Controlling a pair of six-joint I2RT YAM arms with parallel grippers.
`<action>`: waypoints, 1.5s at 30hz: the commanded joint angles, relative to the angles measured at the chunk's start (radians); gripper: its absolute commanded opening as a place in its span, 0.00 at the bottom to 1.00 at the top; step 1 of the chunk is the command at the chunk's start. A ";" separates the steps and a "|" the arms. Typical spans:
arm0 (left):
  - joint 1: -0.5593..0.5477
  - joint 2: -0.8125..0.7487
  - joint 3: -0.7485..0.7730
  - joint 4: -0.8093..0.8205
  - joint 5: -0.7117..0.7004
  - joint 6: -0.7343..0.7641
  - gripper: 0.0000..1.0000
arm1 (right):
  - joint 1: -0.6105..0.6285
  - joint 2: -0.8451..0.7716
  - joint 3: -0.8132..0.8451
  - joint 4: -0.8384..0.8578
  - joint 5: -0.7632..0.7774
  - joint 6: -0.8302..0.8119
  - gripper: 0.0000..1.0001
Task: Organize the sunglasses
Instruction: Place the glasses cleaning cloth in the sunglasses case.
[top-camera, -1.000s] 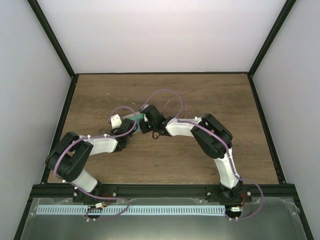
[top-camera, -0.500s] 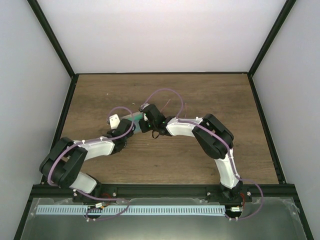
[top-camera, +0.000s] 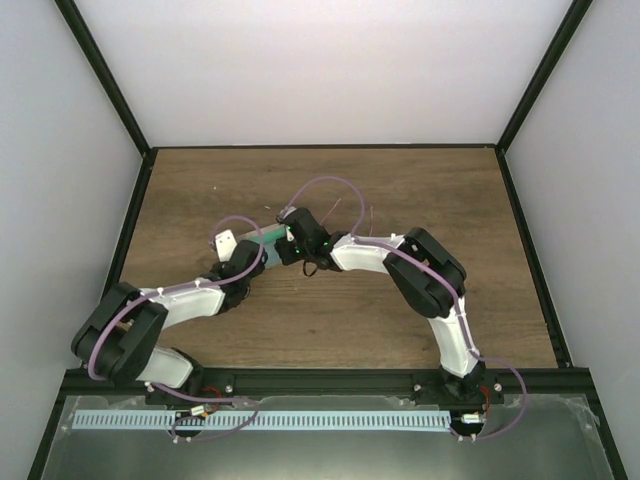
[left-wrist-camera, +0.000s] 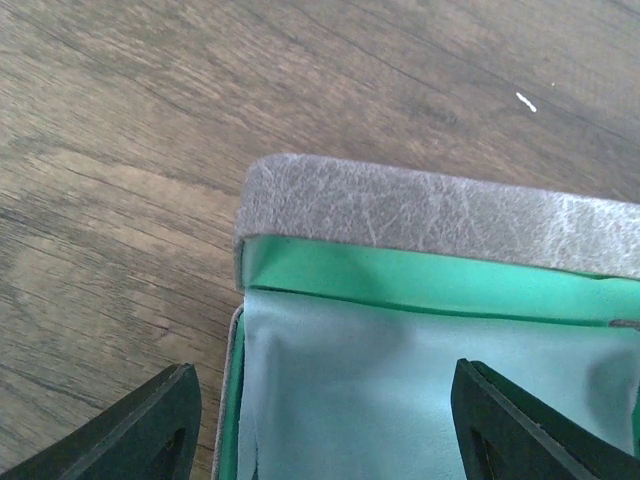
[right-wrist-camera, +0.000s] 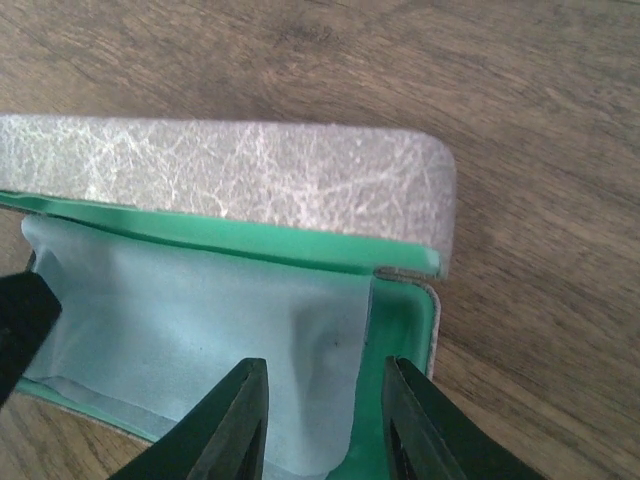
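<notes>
The grey case (left-wrist-camera: 440, 215) lies with its lid up, green lining showing, and the light blue cloth (left-wrist-camera: 400, 390) spread inside it. The sunglasses are hidden in every view. My left gripper (left-wrist-camera: 330, 430) hangs open over the case's left end, one finger outside the wall and one above the cloth. My right gripper (right-wrist-camera: 325, 420) hovers open over the right end of the case (right-wrist-camera: 240, 180), its fingertips straddling the edge of the cloth (right-wrist-camera: 200, 320) without pinching it. From above, the two grippers (top-camera: 248, 258) (top-camera: 291, 247) meet over the case (top-camera: 271, 237) at mid-table.
Brown wooden table (top-camera: 400, 190) with black frame rails along its edges and white walls behind. Purple cables loop above both wrists. A small white fleck (left-wrist-camera: 526, 101) lies on the wood beyond the case.
My left gripper has opened wide and its arm has stretched out, its elbow swinging left. My right gripper has opened a little. The case stays where it was.
</notes>
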 joint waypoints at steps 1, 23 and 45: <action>-0.002 0.025 0.006 0.037 0.006 -0.006 0.70 | 0.007 0.028 0.057 -0.021 0.010 -0.004 0.33; 0.001 -0.028 0.001 0.157 0.141 0.046 0.04 | 0.009 0.009 0.055 0.034 -0.084 0.017 0.03; 0.013 0.247 0.129 0.185 0.219 0.073 0.04 | -0.003 -0.150 -0.125 0.101 0.024 0.040 0.03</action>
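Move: Under and to the right of the left hand lies the cleaning cloth, already spread in the open case: its middle is about 5 cm right, 2 cm ahead and 3 cm below. The raised case lid runs along the cloth's far side, its middle some 6 cm ahead and 4 cm right of the left hand. From the right hand, over the other end of the case, the cloth's middle lies about 6 cm left, 2 cm back and 3 cm below; the sunglasses lie roughly 16 cm right and 5 cm ahead. Closing its wide-open fingers as it lifts about 3 cm off the cloth's left end, the left hand crosses some 5 cm right and 4 cm forward, then sinks with shut tips to the cloth beside the lid, turning about 10 degrees clockwise. The right hand shuts its slightly open fingers while easing left, then draws back right and up about 2 cm, clear of the cloth. ##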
